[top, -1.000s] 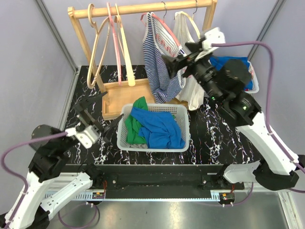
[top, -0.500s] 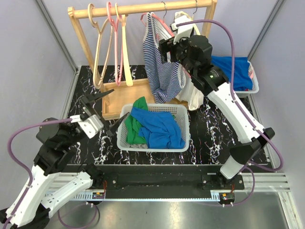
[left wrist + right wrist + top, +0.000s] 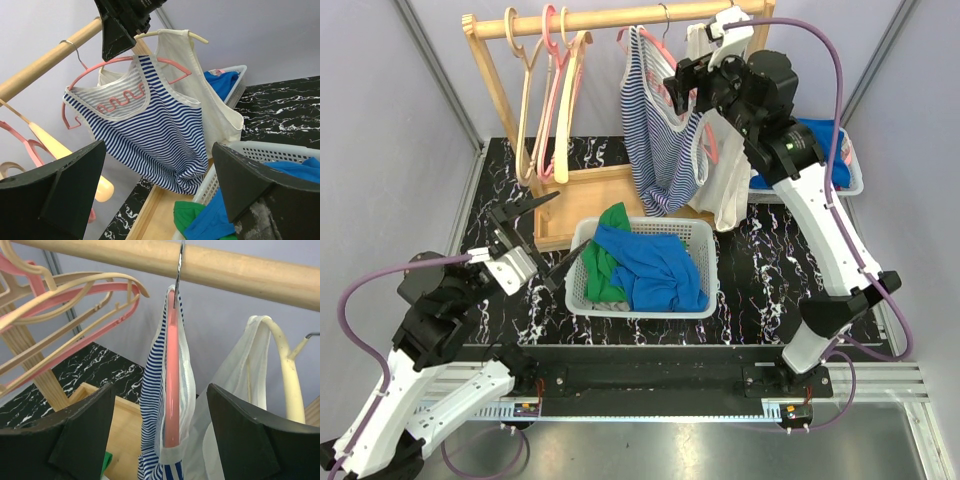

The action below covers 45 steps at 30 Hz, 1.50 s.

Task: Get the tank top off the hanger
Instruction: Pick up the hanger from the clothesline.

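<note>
A blue-and-white striped tank top (image 3: pixel 660 150) hangs on a pink hanger (image 3: pixel 668 52) from the wooden rail (image 3: pixel 620 17). My right gripper (image 3: pixel 688 85) is up at the hanger's right shoulder. In the right wrist view it (image 3: pixel 161 390) stands open, one finger on each side of the pink hanger (image 3: pixel 171 375) and the strap of the tank top (image 3: pixel 150 405), touching neither. My left gripper (image 3: pixel 572 222) is low at the left, open and empty. The left wrist view looks between its jaws (image 3: pixel 159 145) up at the tank top (image 3: pixel 150 130) from a distance.
A white basket (image 3: pixel 705 290) of blue and green clothes stands below the rail. A cream tank top (image 3: pixel 725 180) hangs just right of the striped one. Several empty hangers (image 3: pixel 555 90) hang at the left. A white bin (image 3: pixel 855 180) with blue cloth sits at the right.
My right arm has swung slightly down and back to the rail, and its jaws, a little narrower, now straddle the pink hanger's end. My left arm has barely shifted.
</note>
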Each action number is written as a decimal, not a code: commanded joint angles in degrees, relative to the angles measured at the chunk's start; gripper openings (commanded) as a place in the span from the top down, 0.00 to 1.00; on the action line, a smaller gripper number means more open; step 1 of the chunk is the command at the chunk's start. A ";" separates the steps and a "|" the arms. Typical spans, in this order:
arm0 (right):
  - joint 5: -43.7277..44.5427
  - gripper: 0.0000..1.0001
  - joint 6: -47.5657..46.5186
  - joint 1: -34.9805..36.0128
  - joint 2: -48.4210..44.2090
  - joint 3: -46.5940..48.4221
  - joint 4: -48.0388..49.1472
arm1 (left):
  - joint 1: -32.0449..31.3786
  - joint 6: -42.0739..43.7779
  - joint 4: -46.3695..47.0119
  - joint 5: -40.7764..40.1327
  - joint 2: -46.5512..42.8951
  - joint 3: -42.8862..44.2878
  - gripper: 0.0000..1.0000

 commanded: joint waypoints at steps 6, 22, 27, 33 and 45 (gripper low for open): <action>-8.23 0.29 4.06 -1.87 8.77 16.78 -7.61 | 0.39 1.35 3.42 1.14 -0.87 0.30 0.05; -8.67 0.72 3.89 -1.96 14.94 22.43 -13.24 | 0.39 2.32 3.51 0.79 -1.05 0.39 0.05; -9.90 0.95 3.36 -1.96 15.02 23.13 -14.21 | 0.39 2.32 3.68 0.70 -0.87 0.21 0.05; -9.81 1.00 3.71 -1.96 13.36 21.03 -10.00 | 0.39 2.14 3.68 0.70 -0.96 0.04 0.05; -7.70 1.00 5.91 -1.96 3.87 8.11 12.58 | 0.92 2.05 2.98 0.79 -2.45 -0.75 0.05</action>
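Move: From the right hand, the near shoulder of the pink hanger carrying the striped tank top is about 5 cm ahead, 3 cm left and 4 cm lower. The striped cloth's middle hangs roughly 4 cm ahead, 2 cm left and 18 cm below the hand; the white tank top is some 5 cm ahead, 11 cm right and 13 cm down. The rail crosses about 11 cm ahead, 2 cm left and 6 cm up. From the left hand, that pink shoulder is some 22 cm ahead, 18 cm right and 4 cm up. Lift the right gripper about 2 cm, then bring it forward and left while dipping some 6 cm from that height, tipping the fingers about 10 degrees downward so the pink hanger's near shoulder comes between them. Stop there and close the wide-open fingers, pinching the pink shoulder just on the near side of its hook; keep that grip almost still. ##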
